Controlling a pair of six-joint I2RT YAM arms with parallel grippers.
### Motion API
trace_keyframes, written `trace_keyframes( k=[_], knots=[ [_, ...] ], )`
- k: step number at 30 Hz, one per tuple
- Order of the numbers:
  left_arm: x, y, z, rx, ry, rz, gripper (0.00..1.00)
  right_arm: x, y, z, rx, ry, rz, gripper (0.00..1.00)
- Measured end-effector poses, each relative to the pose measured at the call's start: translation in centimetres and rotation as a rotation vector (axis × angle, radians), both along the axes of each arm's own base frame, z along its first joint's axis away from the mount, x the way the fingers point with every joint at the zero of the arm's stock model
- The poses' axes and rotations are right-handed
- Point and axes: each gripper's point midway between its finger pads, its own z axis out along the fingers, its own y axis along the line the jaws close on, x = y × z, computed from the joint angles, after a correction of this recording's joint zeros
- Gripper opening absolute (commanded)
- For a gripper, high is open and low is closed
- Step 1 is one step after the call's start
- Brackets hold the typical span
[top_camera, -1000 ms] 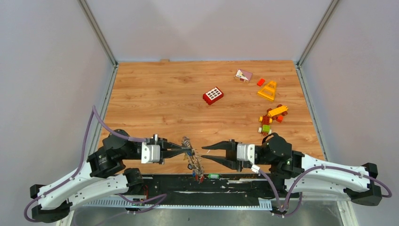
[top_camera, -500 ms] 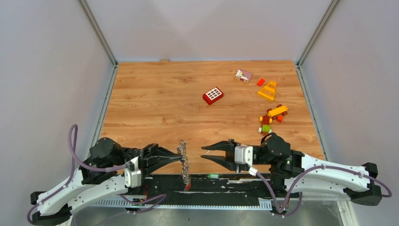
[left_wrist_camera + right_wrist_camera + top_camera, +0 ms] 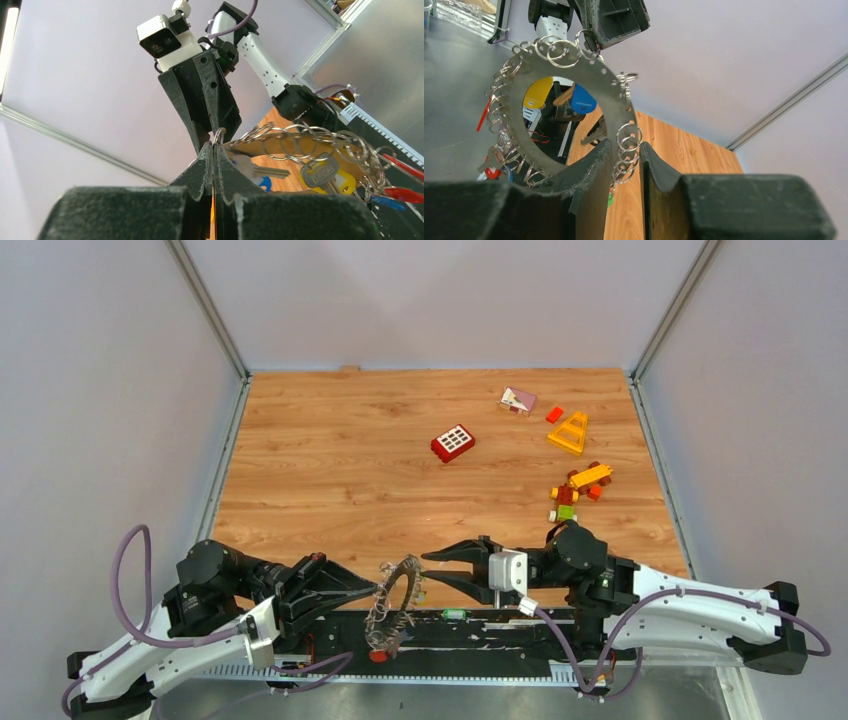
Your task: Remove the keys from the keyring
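Observation:
The keyring (image 3: 398, 564) is a flat grey ring with small split rings through holes along its rim. It hangs tilted over the table's near edge. My left gripper (image 3: 379, 583) is shut on one split ring (image 3: 218, 135) at the keyring's (image 3: 300, 142) edge. The keys (image 3: 325, 172) dangle below it, some with yellow, blue or red heads; a red one (image 3: 378, 653) hangs lowest. My right gripper (image 3: 626, 160) is open, and the keyring's (image 3: 611, 100) rim with several split rings sits just beyond its fingertips (image 3: 594, 167). From above, the right gripper (image 3: 428, 572) is at the keyring's right side.
Toy bricks lie further back on the wooden table: a red brick (image 3: 453, 443), a yellow triangle (image 3: 569, 432), a pink-and-white block (image 3: 517, 400), a small orange piece (image 3: 554, 414) and a mixed cluster (image 3: 575, 490). A black strip (image 3: 490, 632) runs along the near edge.
The left arm has pulled back and to the left, swinging the keyring from edge-on to tilted and lower. The right gripper has shifted slightly left, towards the ring's rim.

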Motion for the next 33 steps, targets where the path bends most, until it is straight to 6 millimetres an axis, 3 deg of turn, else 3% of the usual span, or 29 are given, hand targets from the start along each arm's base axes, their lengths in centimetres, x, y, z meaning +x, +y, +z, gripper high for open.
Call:
trace_keyframes(
  k=[7,18,33],
  knots=[
    [0.0,0.0,0.0,-0.002,-0.009,0.003,0.00,-0.7,0.5,1.5,0.063,0.006,0.038,0.23],
    [1.3,-0.4,-0.4,0.016,0.034,0.066,0.00,-4.4,2.7,2.0,0.094,-0.038,0.088,0.22],
    [2.4,-0.8,-1.3,0.055,0.071,0.112,0.00,-2.3,4.7,1.5,0.102,-0.106,-0.115,0.22]
  ],
)
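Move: The left fingers hold a small key loop at their tips. From the half-open right hand, that loop is about 6 cm left, 4 cm back and 3 cm higher. Counted from the left hand, the big toothed ring's middle is about 5 cm below, 2 cm back and 2 cm right; the red key hangs roughly 9 cm below and 6 cm back, about level sideways. Still pinching the small loop, the left hand carries it about 2.5 cm forward, sinking slightly, to meet the right. The right fingers stay half open and go up and back around 4 cm while edging left, then left and a little forward, turning slightly clockwise, until their tips straddle the loop. ##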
